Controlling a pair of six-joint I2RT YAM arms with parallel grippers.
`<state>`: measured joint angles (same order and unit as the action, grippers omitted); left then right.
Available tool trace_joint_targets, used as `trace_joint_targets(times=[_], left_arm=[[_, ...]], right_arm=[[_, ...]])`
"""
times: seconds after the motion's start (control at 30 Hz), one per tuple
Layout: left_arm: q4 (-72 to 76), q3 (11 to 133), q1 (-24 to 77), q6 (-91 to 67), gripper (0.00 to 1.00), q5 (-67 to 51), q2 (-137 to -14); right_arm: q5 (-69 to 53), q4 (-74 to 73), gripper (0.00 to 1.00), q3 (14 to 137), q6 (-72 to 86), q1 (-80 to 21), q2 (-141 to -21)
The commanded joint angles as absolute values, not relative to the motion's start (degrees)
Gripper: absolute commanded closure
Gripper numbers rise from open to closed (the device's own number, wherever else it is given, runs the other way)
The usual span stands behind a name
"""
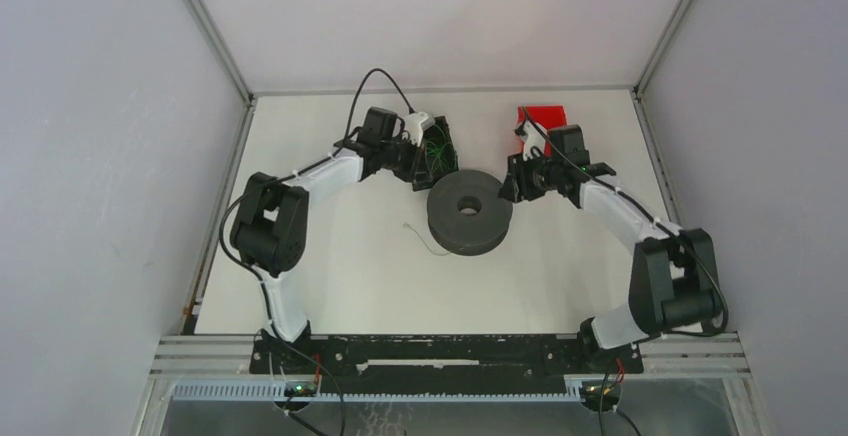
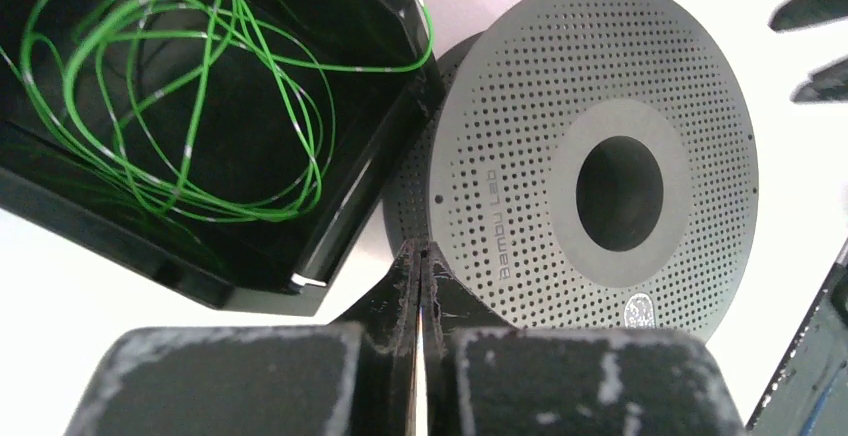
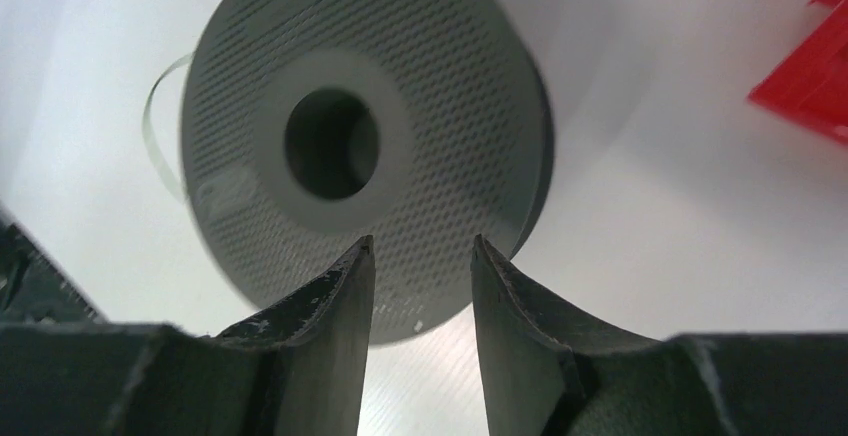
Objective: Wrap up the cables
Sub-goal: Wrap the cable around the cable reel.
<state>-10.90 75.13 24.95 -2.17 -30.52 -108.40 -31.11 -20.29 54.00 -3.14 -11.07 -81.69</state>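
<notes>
The cables [image 2: 170, 86] are thin bright green wires lying in loose loops inside an open black box [image 2: 250, 291]; from above the cables [image 1: 437, 151] show as green specks in that box. My left gripper [image 2: 420, 252] is shut, with nothing visible between its tips, which rest at the rim of a grey perforated spool [image 2: 520, 106] beside the box corner. From above, the left gripper [image 1: 428, 182] sits at the box's left edge. My right gripper [image 3: 422, 246] is open at the spool's [image 3: 440, 86] other side, nothing between its fingers [image 3: 340, 306]. It shows from above as the right gripper [image 1: 508, 188].
A red object [image 1: 543, 118] lies at the back right, and the red object [image 3: 810, 76] is also in the right wrist view. A thin pale strand [image 1: 425, 239] curls on the white table [image 1: 340, 276] left of the spool. Grey walls enclose the table.
</notes>
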Motion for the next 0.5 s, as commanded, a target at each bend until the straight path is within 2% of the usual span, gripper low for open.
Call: trace_joint_targets(times=[0.0,0.17,0.23,0.47], left_arm=[[-18.2,82.98,24.53,3.75,1.0,-32.0,-111.13],[-19.45,83.03,24.33,4.82,1.0,-32.06,-109.84],[-19.2,81.24,24.07,5.24,0.96,-32.76,-107.64],[-21.18,71.75,22.12,10.78,0.65,-35.3,-96.38]], right_arm=[[-23.35,-17.86,0.52,61.22,-3.99,-11.99,-89.06],[-25.04,-18.11,0.51,63.48,-4.14,-12.5,-92.66],[-26.05,-18.76,0.51,63.41,-5.9,-12.4,-91.61],[-30.99,-25.85,0.5,63.45,-19.24,-15.8,-83.15]])
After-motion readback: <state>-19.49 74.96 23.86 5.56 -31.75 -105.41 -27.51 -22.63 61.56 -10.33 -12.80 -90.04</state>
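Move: The loose cable end lies on the table about 9 cm back from the left hand, 3 cm to its left and some 8 cm below. The reel's middle is about 6 cm back and 10 cm to the right, the green-cable box about 11 cm ahead and 2 cm right. From the right hand, the reel's middle is level, about 9 cm left and 8 cm below; the red box is about 21 cm ahead and 9 cm right. Forward a centimetre, then back about 3 cm and left 2 cm, the left hand retreats from beside the green-cable box towards the loose cable end, its shut fingers parting to about a third open. The right hand dips forward about 4 cm and down 3 cm along the reel's right rim, then rises 2 cm and eases back, fingers still half open. ##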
